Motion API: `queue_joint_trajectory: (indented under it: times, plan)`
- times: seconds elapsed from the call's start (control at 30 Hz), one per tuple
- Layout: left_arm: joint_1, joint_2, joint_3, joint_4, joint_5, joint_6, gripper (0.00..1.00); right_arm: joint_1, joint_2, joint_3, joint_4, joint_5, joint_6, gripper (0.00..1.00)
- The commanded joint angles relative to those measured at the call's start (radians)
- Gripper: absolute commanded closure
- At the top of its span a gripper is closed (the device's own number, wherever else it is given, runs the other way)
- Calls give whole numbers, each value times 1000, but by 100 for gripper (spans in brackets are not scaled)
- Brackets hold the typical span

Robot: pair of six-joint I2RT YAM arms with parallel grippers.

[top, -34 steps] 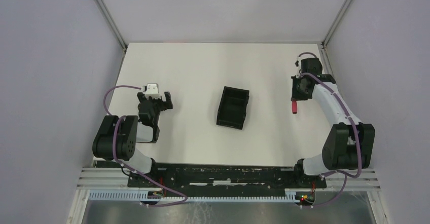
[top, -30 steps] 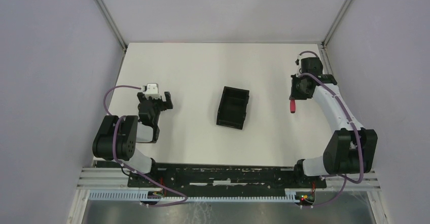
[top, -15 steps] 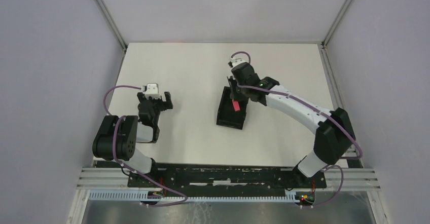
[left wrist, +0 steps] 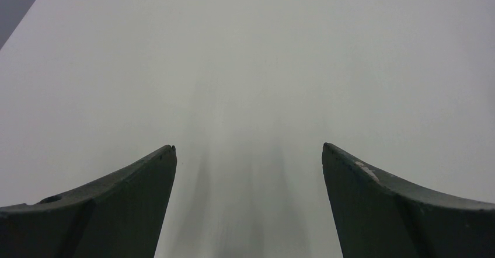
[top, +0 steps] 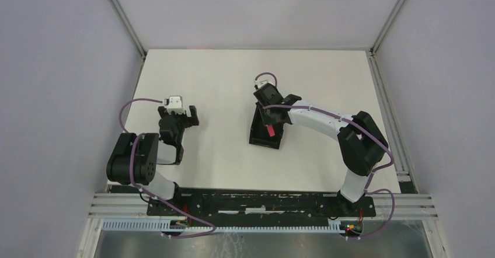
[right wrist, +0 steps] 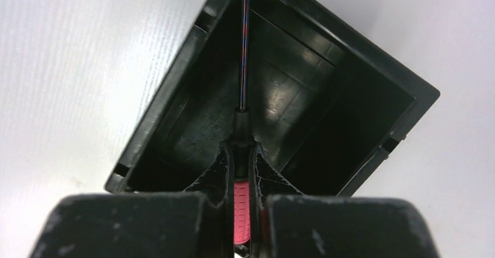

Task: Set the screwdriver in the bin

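The black open-top bin sits mid-table, and its inside fills the right wrist view. My right gripper hangs over it, shut on the screwdriver by its red handle. The thin shaft points ahead over the bin's floor toward its far corner. Whether the tip touches the bin I cannot tell. My left gripper rests at the left of the table, open, with only bare white table between its fingers.
The white table ends at grey side walls and a back wall. The right arm's white links arch from its base at the near right across to the bin. The left arm is folded near its base.
The right arm swung from the table's right side to the bin with the screwdriver in its grip, then drew slightly nearer and lower over it. The left arm has stayed still.
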Motion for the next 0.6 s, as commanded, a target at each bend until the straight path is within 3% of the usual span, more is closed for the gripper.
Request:
queue_joint_trajectory:
  times: [0.0, 0.13, 0.3, 0.5, 0.57]
  plan:
    - [6, -15, 5, 29, 8, -32, 0, 1, -45, -45, 24, 58, 28, 100]
    - [6, -16, 5, 29, 9, -32, 0, 2, -39, -40, 31, 37, 28, 98]
    - [6, -16, 5, 28, 9, -32, 0, 3, -31, 30, 8, 5, 15, 49]
    - [6, -16, 5, 29, 9, -32, 0, 1, -122, 93, -10, 46, -12, 32]
    - [6, -16, 5, 29, 9, -32, 0, -1, -168, 110, -18, 80, -41, 17]
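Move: The screwdriver is still pinched near its middle in the right fingers, handle trailing back, practically at the hand point. The bin it is meant for lies right under and around that hand: its middle is straight below by about 2 cm, 0 cm ahead and 0 cm to the side. From the idle left hand the bin's middle is roughly 36 cm to the right, 5 cm back and 3 cm lower. The screwdriver is lowered the last centimetre or so into the bin, easing slightly right and back, by the right hand, which pauses there and spreads its closed fingers to nearly three quarters open, letting go of the tool. Still opening, the hand then lifts away about 4 cm, drifting a little forward and left, its wrist barely turning. ##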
